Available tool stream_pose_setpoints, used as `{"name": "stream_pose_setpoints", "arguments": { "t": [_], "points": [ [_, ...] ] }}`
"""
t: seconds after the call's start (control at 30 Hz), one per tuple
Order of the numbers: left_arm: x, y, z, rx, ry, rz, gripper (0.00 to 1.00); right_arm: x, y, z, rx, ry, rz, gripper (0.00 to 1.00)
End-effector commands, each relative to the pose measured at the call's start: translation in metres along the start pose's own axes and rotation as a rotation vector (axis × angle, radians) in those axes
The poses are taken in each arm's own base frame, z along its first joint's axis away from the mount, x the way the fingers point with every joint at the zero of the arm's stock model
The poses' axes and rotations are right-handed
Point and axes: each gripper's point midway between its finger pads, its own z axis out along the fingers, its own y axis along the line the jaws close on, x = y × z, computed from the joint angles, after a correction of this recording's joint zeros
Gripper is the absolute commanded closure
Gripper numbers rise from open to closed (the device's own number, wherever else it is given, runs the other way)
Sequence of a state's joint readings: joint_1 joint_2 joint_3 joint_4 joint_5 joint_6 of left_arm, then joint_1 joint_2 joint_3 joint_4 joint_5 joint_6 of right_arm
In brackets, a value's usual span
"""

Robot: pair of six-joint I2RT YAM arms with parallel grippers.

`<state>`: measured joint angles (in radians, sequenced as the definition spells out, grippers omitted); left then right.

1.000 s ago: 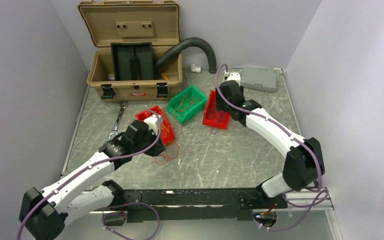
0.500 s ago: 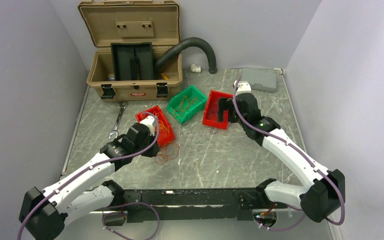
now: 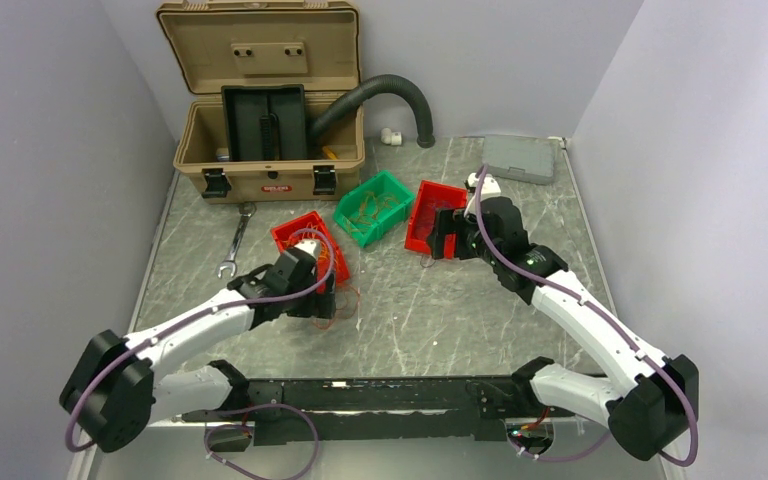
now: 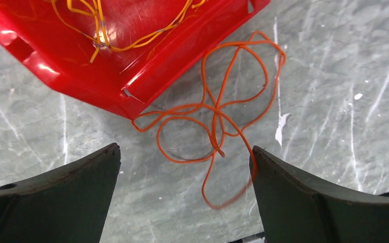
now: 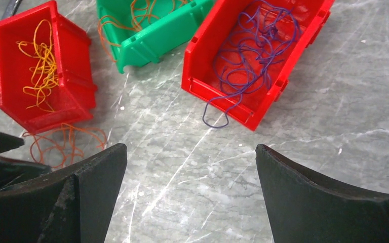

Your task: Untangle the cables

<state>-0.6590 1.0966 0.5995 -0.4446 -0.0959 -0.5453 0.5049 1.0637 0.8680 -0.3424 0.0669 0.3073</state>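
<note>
Loose orange cables (image 4: 215, 109) lie looped on the table by the corner of a red bin (image 4: 81, 76) that holds yellow strands (image 5: 40, 66). My left gripper (image 4: 185, 152) hangs open just above them. One blurred loop touches its right finger (image 4: 304, 192), and nothing is gripped. In the top view the left gripper (image 3: 325, 298) is at that bin's near side. My right gripper (image 5: 190, 149) is open over bare table, near a second red bin (image 5: 202, 81) holding dark purple cables (image 5: 248, 55), one loop hanging over its rim. A green bin (image 5: 152, 38) holds orange strands.
An open tan toolbox (image 3: 270, 110) stands at the back left with a black corrugated hose (image 3: 380, 90) curving out of it. A wrench (image 3: 235, 240) lies left of the bins. A grey case (image 3: 520, 158) sits at the back right. Walls close in on both sides.
My left gripper has opened and let go of the orange cable, which now lies on the table. My right arm swung from over the purple-cable bin toward its near side, its jaws opening fully.
</note>
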Motion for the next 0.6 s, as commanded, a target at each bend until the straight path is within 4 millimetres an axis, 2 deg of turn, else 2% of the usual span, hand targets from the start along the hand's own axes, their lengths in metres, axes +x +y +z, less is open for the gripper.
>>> {"name": "stream_pose_setpoints", "arguments": {
  "t": [0.0, 0.3, 0.43, 0.57],
  "points": [
    [0.001, -0.005, 0.017, -0.005, -0.004, -0.059, 0.01, -0.001, 0.011, 0.000, -0.057, -0.003, 0.015, 0.00],
    [-0.014, -0.031, 0.040, -0.038, -0.050, -0.066, 0.01, -0.004, 0.012, -0.007, -0.067, -0.010, 0.000, 0.00],
    [-0.006, -0.018, 0.056, -0.202, -0.040, -0.095, 0.01, -0.004, 0.012, -0.010, -0.070, -0.020, 0.000, 0.00],
    [0.003, -0.018, 0.069, -0.262, -0.038, -0.110, 0.01, 0.001, 0.011, -0.010, -0.068, -0.014, 0.013, 0.00]
  ]
}}
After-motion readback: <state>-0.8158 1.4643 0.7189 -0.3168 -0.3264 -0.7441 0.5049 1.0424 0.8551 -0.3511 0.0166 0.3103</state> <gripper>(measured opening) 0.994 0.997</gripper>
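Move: The orange cable lies loose on the table about 4 cm ahead of my left hand, 4 cm to its right and some 6 cm below. The red bin with the yellow cables stands about 9 cm beyond that cable and 5 cm to its left; the green bin is some 20 cm beyond it and 8 cm to its right. From my right hand the orange cable is about 20 cm to the left, 6 cm back and 19 cm lower. I sink my left hand over the orange cable with the fingers kept wide open, dropping mostly first, about 4 cm in all. Then I sweep it right and forward, some 4 cm and 3 cm, across the front of the red bin, turning the wrist slightly counter-clockwise, so the loops come between my fingers; I don't close on them. ##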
